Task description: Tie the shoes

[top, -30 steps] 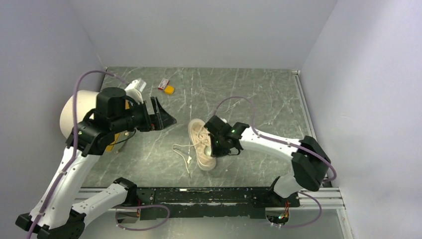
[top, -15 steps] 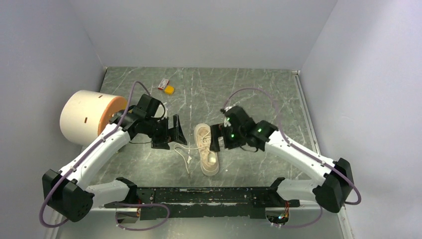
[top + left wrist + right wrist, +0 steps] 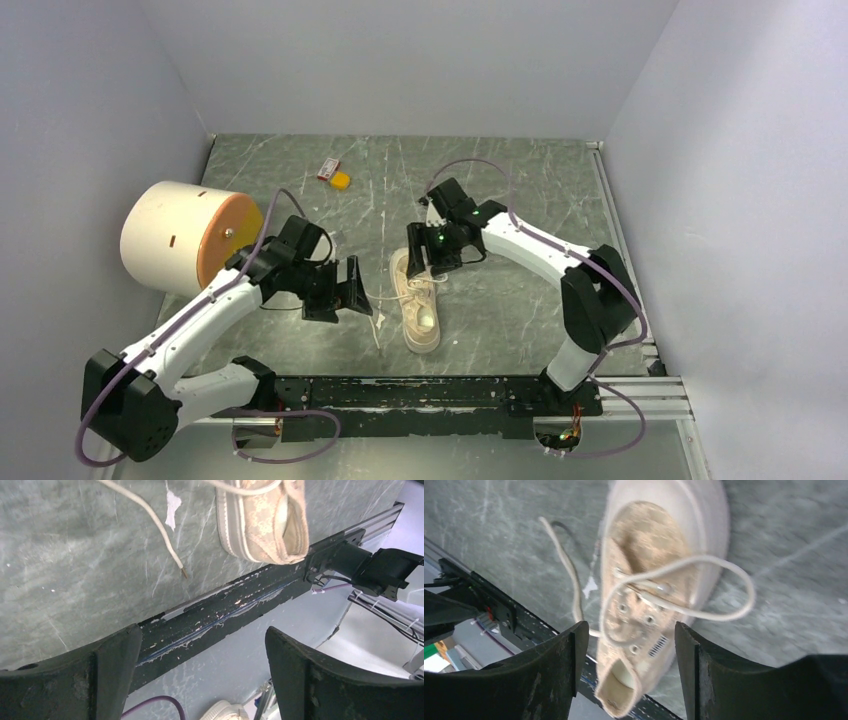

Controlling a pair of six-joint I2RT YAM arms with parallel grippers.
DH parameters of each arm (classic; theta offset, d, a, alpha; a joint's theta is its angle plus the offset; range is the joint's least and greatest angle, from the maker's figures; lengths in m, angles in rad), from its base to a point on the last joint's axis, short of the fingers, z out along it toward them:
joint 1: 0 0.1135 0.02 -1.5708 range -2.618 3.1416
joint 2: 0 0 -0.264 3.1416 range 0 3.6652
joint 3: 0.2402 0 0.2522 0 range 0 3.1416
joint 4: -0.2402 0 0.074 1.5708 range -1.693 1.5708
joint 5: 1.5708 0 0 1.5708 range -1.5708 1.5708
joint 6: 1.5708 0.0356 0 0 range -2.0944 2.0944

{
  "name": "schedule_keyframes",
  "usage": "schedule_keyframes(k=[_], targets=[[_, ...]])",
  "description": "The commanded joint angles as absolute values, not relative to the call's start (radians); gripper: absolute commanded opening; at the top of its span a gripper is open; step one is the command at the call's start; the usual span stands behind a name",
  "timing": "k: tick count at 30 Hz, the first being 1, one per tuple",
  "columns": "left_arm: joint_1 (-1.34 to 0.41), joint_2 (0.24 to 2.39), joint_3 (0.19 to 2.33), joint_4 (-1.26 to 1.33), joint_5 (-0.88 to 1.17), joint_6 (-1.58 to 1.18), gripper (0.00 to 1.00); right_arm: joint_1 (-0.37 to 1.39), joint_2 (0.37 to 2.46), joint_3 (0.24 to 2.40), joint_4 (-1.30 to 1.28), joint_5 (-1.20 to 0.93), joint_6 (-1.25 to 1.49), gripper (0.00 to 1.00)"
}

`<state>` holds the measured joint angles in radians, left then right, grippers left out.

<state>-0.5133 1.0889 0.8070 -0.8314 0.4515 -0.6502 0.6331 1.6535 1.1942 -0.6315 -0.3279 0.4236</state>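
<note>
The cream sneaker lies on the table with its toe away from the arm bases and its laces untied. One lace trails off to its left. My left gripper is open and empty, low just left of the shoe. In the left wrist view the shoe's heel and a lace end lie beyond the open gripper. My right gripper is open above the toe end. In the right wrist view the shoe with a lace loop lies beyond the open gripper.
A large cream-and-orange cylinder lies on its side at the left. A small orange and red object sits at the back. The black mounting rail runs along the near table edge. Walls close in on three sides.
My left arm swung down and right, and its gripper now sits close beside the shoe. My right gripper moved from over the shoe's right side back to its toe. The shoe shifted slightly.
</note>
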Motion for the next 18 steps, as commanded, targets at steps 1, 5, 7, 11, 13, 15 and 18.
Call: schedule_keyframes(k=[1, 5, 7, 11, 13, 15, 18], targets=[[-0.518, 1.056, 0.891, -0.820, 0.386, -0.565, 0.97, 0.709, 1.708, 1.282, -0.592, -0.289, 0.481, 0.66], [-0.518, 1.071, 0.899, -0.817, 0.363, -0.503, 0.94, 0.762, 1.777, 1.329, -0.611, -0.237, 0.534, 0.58], [-0.518, 1.120, 0.975, -0.883, 0.330, -0.412, 0.95, 0.794, 1.805, 1.353, -0.626, -0.175, 0.573, 0.57], [-0.518, 1.154, 0.999, -0.916, 0.310, -0.318, 0.97, 0.828, 1.872, 1.417, -0.745, 0.015, 0.687, 0.52], [-0.518, 1.137, 0.980, -0.889, 0.332, -0.312, 0.97, 0.845, 1.865, 1.410, -0.758, 0.074, 0.738, 0.53], [-0.518, 1.120, 0.952, -0.844, 0.355, -0.320, 0.97, 0.851, 1.841, 1.379, -0.727, 0.104, 0.767, 0.50], [-0.518, 1.137, 0.970, -0.847, 0.336, -0.291, 0.97, 0.851, 1.811, 1.365, -0.722, 0.149, 0.802, 0.29]])
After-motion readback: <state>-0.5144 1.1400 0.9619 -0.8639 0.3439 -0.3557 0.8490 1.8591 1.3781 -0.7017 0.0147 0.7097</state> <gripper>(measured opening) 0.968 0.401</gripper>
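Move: The lace crossing over the shoe's tongue lies about 1 cm back, 4 cm to the left and 5 cm below the right hand. The middle of the shoe is some 6 cm back, 2 cm left and 6 cm down; the white scrap on the table is roughly 8 cm back, 9 cm left and 9 cm down. From the left hand the same lace is some 8 cm ahead, 10 cm to the right and 8 cm below. Swing the right gripper about 6 cm left across the shoe's laces, then sink some 3 cm onto them while easing back right a little, turning the fingers steeper and slightly clockwise and partly closing them around the lace strand. Bring the open left gripper about 4 cm forward and slightly up, tipping its fingers forward some 15 degrees. ##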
